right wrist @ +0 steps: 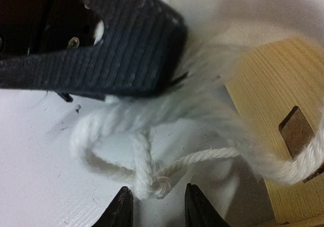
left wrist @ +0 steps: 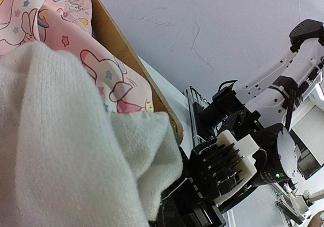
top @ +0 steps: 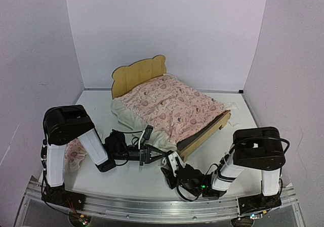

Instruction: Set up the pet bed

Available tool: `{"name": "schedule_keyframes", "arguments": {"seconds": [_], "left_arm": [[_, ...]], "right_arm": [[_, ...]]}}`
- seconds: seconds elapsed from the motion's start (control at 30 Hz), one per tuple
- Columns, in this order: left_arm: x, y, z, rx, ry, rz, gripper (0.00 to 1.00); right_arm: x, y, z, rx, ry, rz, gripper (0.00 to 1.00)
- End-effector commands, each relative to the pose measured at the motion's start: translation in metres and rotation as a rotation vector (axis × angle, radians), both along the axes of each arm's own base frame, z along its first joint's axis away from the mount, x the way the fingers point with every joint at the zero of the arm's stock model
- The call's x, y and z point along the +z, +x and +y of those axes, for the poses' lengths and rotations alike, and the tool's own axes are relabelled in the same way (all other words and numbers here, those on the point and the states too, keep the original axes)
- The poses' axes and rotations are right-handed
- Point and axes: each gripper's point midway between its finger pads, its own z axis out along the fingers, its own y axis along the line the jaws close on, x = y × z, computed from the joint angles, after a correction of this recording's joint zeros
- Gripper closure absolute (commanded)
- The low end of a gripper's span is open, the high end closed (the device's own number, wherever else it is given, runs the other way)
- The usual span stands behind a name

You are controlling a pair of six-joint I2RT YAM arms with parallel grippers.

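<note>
The pet bed (top: 205, 133) of light plywood stands mid-table, its wavy headboard (top: 138, 75) at the back. A pink patterned blanket (top: 171, 103) with a white fleece edge (left wrist: 66, 151) covers it. My left gripper (top: 154, 156) sits at the bed's near corner, shut on the white yarn (left wrist: 152, 186). Its black ribbed finger (right wrist: 101, 45) shows in the right wrist view. My right gripper (right wrist: 154, 207) is low on the table just beside it, open, with a white yarn knot (right wrist: 154, 184) lying between its fingertips. The bed's wood (right wrist: 268, 100) is to its right.
A small pink pillow (top: 76, 155) lies on the table at the left, partly behind the left arm. White walls close in the table at the back and both sides. The right arm (left wrist: 283, 85) shows in the left wrist view.
</note>
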Motion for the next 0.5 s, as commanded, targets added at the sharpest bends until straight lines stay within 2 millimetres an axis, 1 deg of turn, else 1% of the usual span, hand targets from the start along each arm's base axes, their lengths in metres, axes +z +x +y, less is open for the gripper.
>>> {"name": "schedule_keyframes", "arguments": {"seconds": [0.0, 0.07, 0.1, 0.13, 0.2, 0.27, 0.3, 0.37, 0.47], "left_arm": [[0.02, 0.002, -0.002, -0.015, -0.067, -0.05, 1.0], [0.02, 0.002, -0.002, -0.015, -0.067, -0.05, 1.0], [0.021, 0.002, -0.002, -0.015, -0.068, -0.051, 1.0], [0.021, 0.002, -0.002, -0.015, -0.068, -0.052, 1.0], [0.021, 0.002, -0.002, -0.017, -0.068, -0.053, 1.0], [0.021, 0.002, -0.002, -0.015, -0.069, -0.052, 1.0], [0.022, 0.002, -0.002, -0.016, -0.07, -0.052, 1.0], [0.023, 0.001, -0.002, -0.014, -0.07, -0.053, 1.0], [0.027, 0.002, 0.001, -0.002, -0.077, -0.063, 1.0]], "right_arm": [[0.022, 0.011, 0.016, -0.002, 0.089, -0.048, 0.66], [0.022, 0.014, 0.016, -0.009, 0.092, -0.053, 0.69], [0.022, 0.014, 0.017, -0.007, 0.093, -0.054, 0.72], [0.022, 0.015, 0.018, -0.007, 0.093, -0.057, 0.79], [0.023, 0.016, 0.018, -0.013, 0.1, -0.062, 0.87], [0.026, 0.018, 0.017, -0.027, 0.12, -0.066, 0.92], [0.028, 0.019, 0.017, -0.028, 0.126, -0.068, 0.98], [0.03, 0.019, 0.016, -0.033, 0.133, -0.068, 1.0], [0.029, 0.011, 0.008, -0.011, 0.138, -0.026, 1.0]]}}
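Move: The white cord's knotted end hangs about 2 cm ahead of the right hand and 1 cm to its left, nearly level with the fingers. From this hand, the bed's slotted corner post stands some 4 cm ahead, 6 cm right and 3 cm up, and the blanket's white edge hangs about 7 cm ahead, 1 cm left and 5 cm up. From the left hand, the knot lies roughly 7 cm below and 2 cm to its right, about level fore and aft. The cord's knot goes between the right fingertips as that hand eases forward and left by about 1 cm each and the part-open fingers shut fully on the cord. While they close, the hand starts to lift, rising about 1 cm under the blanket edge. The left hand stays still beside it, keeping its fingers shut on the upper cord. ##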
